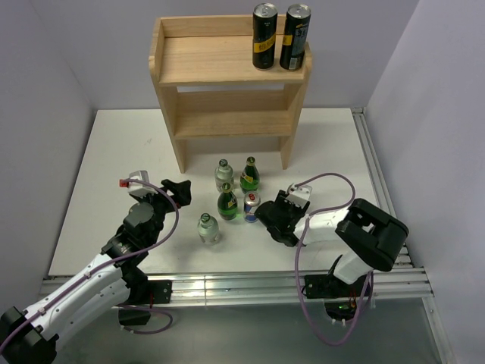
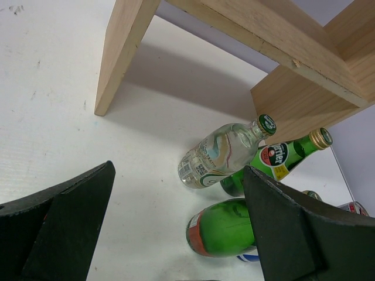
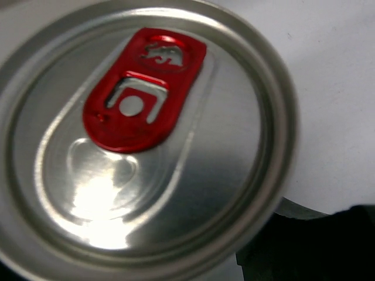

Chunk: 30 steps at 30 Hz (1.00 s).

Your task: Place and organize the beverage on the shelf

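Observation:
The light-wood shelf stands at the back, with two tall black cans on the right of its upper board. In front of it stand a clear bottle, a green Perrier bottle, another green bottle, a small clear bottle and a small silver can. My right gripper is shut on that can, whose red-tabbed top fills the right wrist view. My left gripper is open and empty, left of the bottles, facing the clear bottle and green bottle.
The shelf's lower board is bare, as is the left part of the upper board. The shelf's left leg rises ahead of the left gripper. Metal rails run along the table's near and right edges.

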Available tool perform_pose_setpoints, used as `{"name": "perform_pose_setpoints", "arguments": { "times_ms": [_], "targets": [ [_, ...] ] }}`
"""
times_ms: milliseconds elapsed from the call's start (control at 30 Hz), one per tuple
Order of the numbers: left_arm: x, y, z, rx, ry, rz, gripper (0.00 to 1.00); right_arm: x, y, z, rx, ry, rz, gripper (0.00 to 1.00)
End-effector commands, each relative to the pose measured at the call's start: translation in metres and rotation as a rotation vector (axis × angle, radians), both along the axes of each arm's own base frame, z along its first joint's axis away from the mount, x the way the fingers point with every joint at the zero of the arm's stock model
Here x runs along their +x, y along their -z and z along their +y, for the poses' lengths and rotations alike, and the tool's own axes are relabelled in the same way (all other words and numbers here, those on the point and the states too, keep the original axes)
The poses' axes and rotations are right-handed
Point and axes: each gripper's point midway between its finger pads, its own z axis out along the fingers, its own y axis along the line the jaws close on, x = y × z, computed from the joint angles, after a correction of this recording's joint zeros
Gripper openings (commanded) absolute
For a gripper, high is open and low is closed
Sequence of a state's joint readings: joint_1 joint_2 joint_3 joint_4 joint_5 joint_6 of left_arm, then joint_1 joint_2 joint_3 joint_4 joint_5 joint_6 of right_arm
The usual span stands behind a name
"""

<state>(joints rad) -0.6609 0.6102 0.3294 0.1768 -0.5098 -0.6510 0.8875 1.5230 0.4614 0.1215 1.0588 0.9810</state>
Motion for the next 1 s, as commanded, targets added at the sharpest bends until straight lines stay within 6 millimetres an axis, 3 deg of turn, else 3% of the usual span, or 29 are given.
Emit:
{"name": "perform_pose_setpoints", "arguments": {
  "times_ms": [0,67,167,200,233,400,533,600,633,667,700,767,800,833,867,900,933,967],
  "targets": [
    [0.0,-0.011,-0.001,-0.028,-0.001,-0.035,0.98,0.013,-0.017,0.001,0.015,0.062,-0.087,0.53],
    [0.0,-0.012,0.0,-0.026,-0.002,-0.035,0.98,0.014,-0.019,0.003,0.011,0.051,-0.082,0.45],
    [0.001,-0.012,0.0,-0.025,-0.004,-0.035,0.98,0.015,-0.03,0.009,0.021,0.023,-0.081,0.25],
    [0.001,-0.012,0.0,-0.023,-0.005,-0.033,0.98,0.017,-0.039,0.012,0.027,0.022,-0.094,0.0],
    [0.001,-0.012,0.001,-0.016,-0.009,-0.03,0.98,0.013,-0.042,0.009,0.006,0.028,-0.083,0.0],
    [0.001,-0.014,0.005,-0.015,-0.026,-0.032,0.98,0.009,-0.114,0.02,-0.017,-0.006,-0.163,0.0],
    [0.0,-0.018,0.006,-0.017,-0.031,-0.036,0.98,0.011,-0.202,0.04,0.008,-0.11,-0.237,0.0],
    [0.0,-0.018,0.007,-0.015,-0.035,-0.031,0.98,0.014,-0.23,0.05,0.016,-0.172,-0.258,0.0],
    [0.0,-0.02,0.007,-0.018,-0.034,-0.035,0.98,0.017,-0.259,0.062,0.017,-0.241,-0.274,0.0],
    [0.0,-0.021,0.007,-0.019,-0.035,-0.036,0.98,0.02,-0.274,0.071,0.022,-0.276,-0.289,0.0],
    [0.0,-0.022,0.008,-0.019,-0.037,-0.038,0.98,0.024,-0.312,0.079,0.058,-0.299,-0.336,0.0],
    [0.0,-0.024,0.008,-0.02,-0.035,-0.04,0.98,0.032,-0.333,0.106,-0.004,-0.414,-0.325,0.0],
    [0.0,-0.025,0.008,-0.019,-0.037,-0.039,0.98,0.035,-0.377,0.115,0.037,-0.432,-0.381,0.0],
    [0.0,-0.025,0.008,-0.016,-0.04,-0.036,0.98,0.043,-0.377,0.135,-0.029,-0.497,-0.357,0.0],
    [0.0,-0.026,0.008,-0.015,-0.041,-0.034,0.98,0.047,-0.39,0.145,-0.042,-0.531,-0.368,0.0],
    [0.0,-0.025,0.008,-0.011,-0.043,-0.032,0.98,0.048,-0.434,0.148,-0.004,-0.54,-0.435,0.0],
    [0.001,-0.026,0.009,-0.011,-0.045,-0.03,0.98,0.058,-0.427,0.166,-0.069,-0.575,-0.398,0.0],
    [0.001,-0.027,0.009,-0.01,-0.046,-0.031,0.98,0.061,-0.437,0.181,-0.071,-0.634,-0.406,0.0]
  ]
}}
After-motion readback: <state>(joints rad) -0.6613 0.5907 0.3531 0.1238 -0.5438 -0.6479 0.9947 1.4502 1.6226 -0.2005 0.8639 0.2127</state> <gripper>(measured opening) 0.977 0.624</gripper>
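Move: The Red Bull can already sits in the right fingers, still down at the table. The free stretch of top shelf beside the black cans is about 26 cm ahead of this hand, 16 cm left and 37 cm above. Of the two black cans up there, the left is some 27 cm ahead and 9 cm left, the right equally far out and 2 cm left. The second Red Bull can stands level with the hand, 12 cm left. From the left hand the free stretch is roughly 27 cm ahead, 15 cm right, 20 cm up. The gripped can goes up off the table in the right hand, slowly at first and then fast, about 40 cm, swinging some 15 cm left and easing forward only late, towards the top shelf. The wrist swings counter-clockwise and tips its fingers up to roughly level, while the fingers keep their pinch. ##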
